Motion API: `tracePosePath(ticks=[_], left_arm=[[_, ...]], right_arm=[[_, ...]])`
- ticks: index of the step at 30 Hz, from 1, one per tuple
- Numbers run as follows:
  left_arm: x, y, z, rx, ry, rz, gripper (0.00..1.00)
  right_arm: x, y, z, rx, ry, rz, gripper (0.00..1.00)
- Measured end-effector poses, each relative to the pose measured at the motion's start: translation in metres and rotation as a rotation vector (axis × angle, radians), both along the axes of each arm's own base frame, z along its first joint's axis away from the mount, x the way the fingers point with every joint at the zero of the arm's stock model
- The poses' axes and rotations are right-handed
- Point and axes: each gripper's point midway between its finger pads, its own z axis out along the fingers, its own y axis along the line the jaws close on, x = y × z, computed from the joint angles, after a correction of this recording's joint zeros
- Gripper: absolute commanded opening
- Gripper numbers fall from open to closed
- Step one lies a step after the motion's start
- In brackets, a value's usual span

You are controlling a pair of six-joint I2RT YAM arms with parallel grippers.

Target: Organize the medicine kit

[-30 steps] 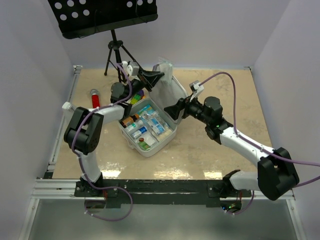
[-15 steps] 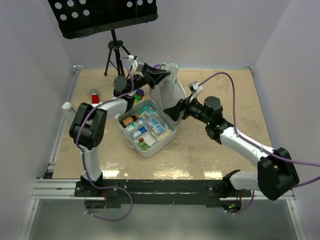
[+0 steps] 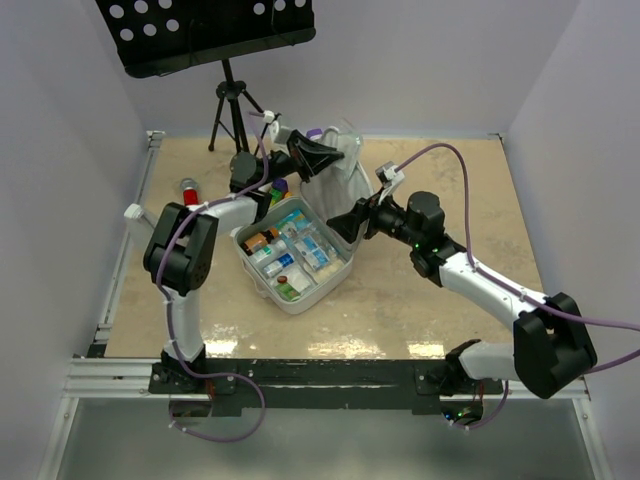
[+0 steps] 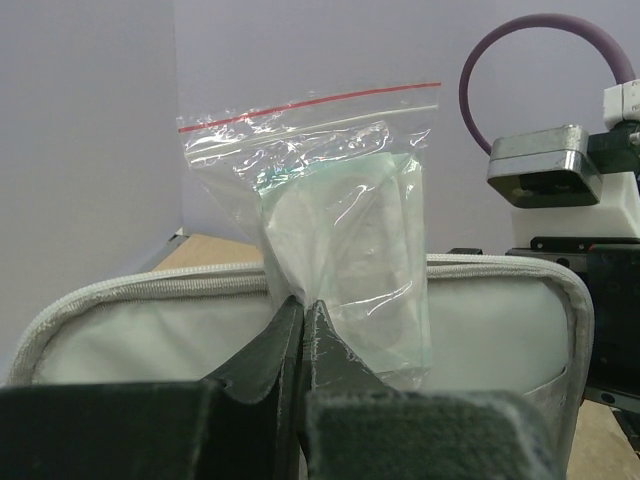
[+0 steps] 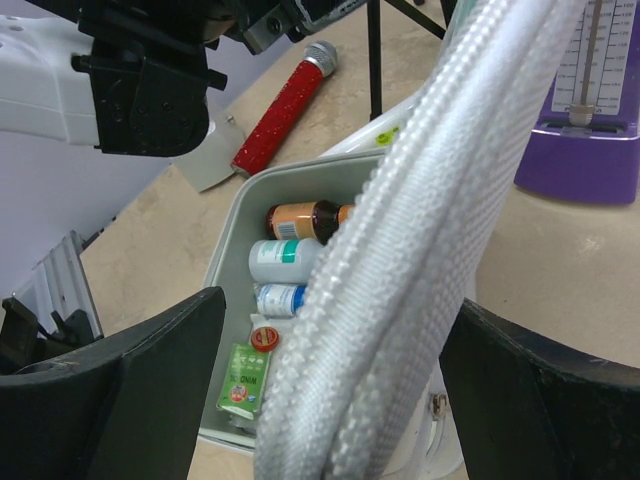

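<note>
The medicine kit (image 3: 300, 290) lies open at mid-table, its base full of bottles and packets and its white lid (image 3: 338, 192) standing upright. My left gripper (image 3: 322, 160) is shut on the lower edge of a clear zip bag (image 3: 343, 138) with a pale green pack inside, held just over the lid's top rim. In the left wrist view the gripper (image 4: 303, 312) pinches the bag (image 4: 345, 230) in front of the lid's inner face (image 4: 130, 335). My right gripper (image 3: 347, 220) is open and straddles the lid's zipper rim (image 5: 410, 230) without touching it.
A red glitter microphone (image 3: 189, 194) lies left of the kit. A purple metronome (image 5: 590, 115) stands behind the case. A black music stand (image 3: 205, 35) on a tripod stands at the back left. The base holds a brown bottle (image 5: 300, 217), a white bottle (image 5: 283, 261) and a green sachet (image 5: 240, 375).
My left gripper has carried the zip bag slightly right, staying by the lid's top rim. The right arm has barely moved.
</note>
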Motion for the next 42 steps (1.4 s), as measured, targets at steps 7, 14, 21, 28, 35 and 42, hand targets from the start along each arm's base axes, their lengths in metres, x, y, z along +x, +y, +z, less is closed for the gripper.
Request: tracePosePath(ticks=[7, 14, 21, 28, 35, 42], left_arm=[[0.004, -0.002, -0.015, 0.007, 0.042, -0.004, 0.34], [0.011, -0.001, -0.022, -0.011, 0.087, 0.022, 0.61], [0.016, 0.003, -0.024, -0.025, 0.105, 0.056, 0.61], [0.023, 0.011, -0.028, -0.037, 0.127, 0.099, 0.67], [0.023, 0.027, -0.031, -0.032, 0.144, 0.136, 0.83], [0.02, 0.036, -0.029, -0.031, 0.147, 0.156, 1.0]], right_arm=[[0.0, 0.0, -0.001, -0.005, 0.001, 0.0, 0.88], [0.0, 0.0, -0.001, -0.01, -0.003, 0.002, 0.88], [0.0, 0.0, -0.001, -0.012, -0.006, 0.002, 0.88], [0.0, 0.0, -0.001, -0.012, -0.006, 0.003, 0.88], [-0.001, 0.001, -0.001, -0.011, -0.005, 0.011, 0.88], [-0.003, 0.002, -0.001, -0.01, -0.004, 0.025, 0.88]])
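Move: The left hand still has the zip bag pinched. The lid's mesh pocket, where the bag goes, has its middle about 9 cm below this hand, some 2 cm nearer the base and 3 cm to the right. The open kit tray lies roughly 15 cm back, 7 cm left and 26 cm down; the purple metronome is about 7 cm ahead, in line sideways and 18 cm lower. From the right hand, astride the lid's near edge, the pocket is some 8 cm ahead and level sideways. The left fingers let go of the zip bag at the lid's mesh pocket, opening in two stages from shut to fully wide while the hand sinks about 3 cm and edges forward 2 cm. The hand then draws back left some 3 cm, away from the lid, tipping and turning counter-clockwise slightly. The right hand stays put, open fingers still straddling the lid's near edge. ##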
